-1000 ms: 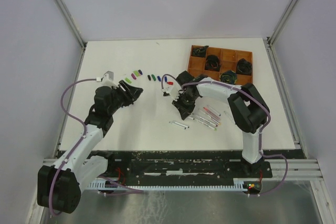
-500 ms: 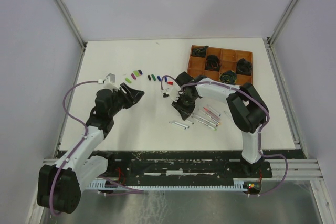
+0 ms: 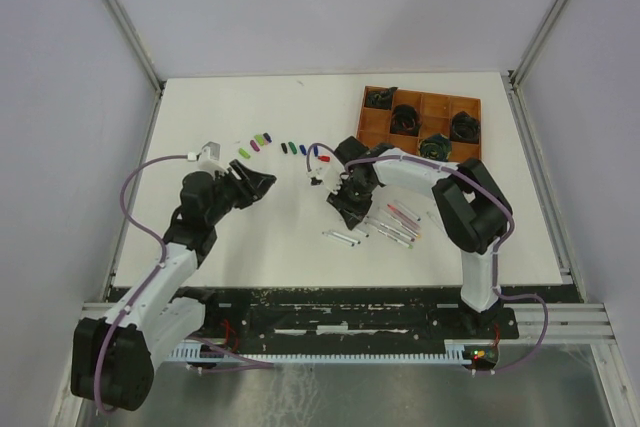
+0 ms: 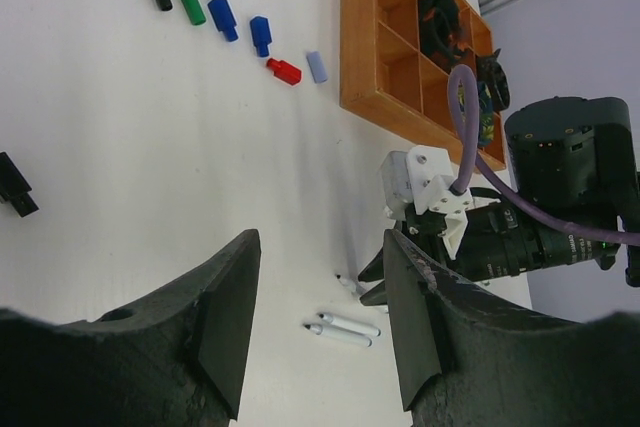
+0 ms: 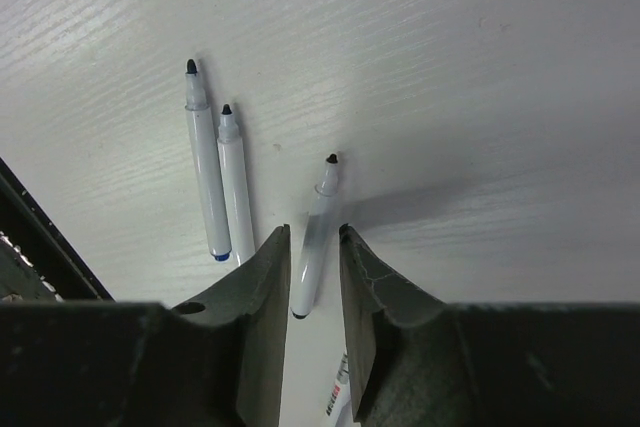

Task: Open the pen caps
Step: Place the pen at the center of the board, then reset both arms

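Observation:
Several loose pen caps (image 3: 275, 144) in green, purple, blue, black and red lie in a row at mid-table; in the left wrist view a pale blue one lies nearest the tray. Uncapped pens (image 3: 343, 238) with white-grey barrels lie near the right arm. My right gripper (image 5: 314, 232) is low over the table, its jaws a little apart. One uncapped pen (image 5: 312, 257) lies flat between them with a thin gap on each side. Two more pens (image 5: 205, 182) lie to its left. My left gripper (image 4: 320, 247) hangs open and empty above the bare table, left of the right gripper (image 3: 340, 209).
A brown compartment tray (image 3: 362, 117) with dark coiled things in it stands at the back right. More pens (image 3: 398, 227), some still capped, lie in a loose bunch right of my right gripper. A single black cap (image 4: 12, 185) lies apart on the left.
My right jaws have parted from shut. My left gripper has hardly moved, still open.

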Robot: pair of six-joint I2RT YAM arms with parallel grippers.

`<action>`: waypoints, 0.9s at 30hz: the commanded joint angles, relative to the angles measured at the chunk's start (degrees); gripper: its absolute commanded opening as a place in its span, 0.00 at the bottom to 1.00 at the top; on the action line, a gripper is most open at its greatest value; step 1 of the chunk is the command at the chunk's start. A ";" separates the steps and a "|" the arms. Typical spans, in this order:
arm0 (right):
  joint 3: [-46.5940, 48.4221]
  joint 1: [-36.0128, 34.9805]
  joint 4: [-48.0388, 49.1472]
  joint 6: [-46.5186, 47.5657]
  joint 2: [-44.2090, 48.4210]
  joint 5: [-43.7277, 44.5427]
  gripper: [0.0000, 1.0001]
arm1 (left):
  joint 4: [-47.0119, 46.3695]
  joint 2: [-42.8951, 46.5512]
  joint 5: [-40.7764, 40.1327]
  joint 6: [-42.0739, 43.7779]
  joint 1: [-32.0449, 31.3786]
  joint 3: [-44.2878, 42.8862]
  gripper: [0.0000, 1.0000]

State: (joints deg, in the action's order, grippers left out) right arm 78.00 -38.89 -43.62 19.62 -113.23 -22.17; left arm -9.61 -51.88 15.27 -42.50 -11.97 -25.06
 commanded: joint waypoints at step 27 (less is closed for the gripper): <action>2.04 14.91 7.99 4.90 44.88 6.14 0.99 | 14.78 6.36 5.40 9.08 0.28 -32.75 0.99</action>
State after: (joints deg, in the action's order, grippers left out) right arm 69.12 -25.67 -34.44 29.71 -68.71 -23.57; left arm -3.18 -45.34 20.05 -40.32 -11.97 -45.30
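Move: The pen just put down lies right between the right fingertips, 1 cm or less below the hand point. The two uncapped pens lie side by side about 3 cm to its left and 3 cm nearer the base. The row of white pens is centred about 8 cm to the right and 1 cm back, and the red cap is some 19 cm ahead and 7 cm left. From the left hand, that pen is about 19 cm right, 5 cm back and 15 cm below. The right fingers, already slack around the pen, come clear of it as the hand lifts, slowly at first and then fast, some 23 cm up while veering right. They spread fully, and the hand swings its fingertips up and forward by about 40 degrees. The left hand, empty, rises about 15 cm, also opening wide and tipping its fingers up. ##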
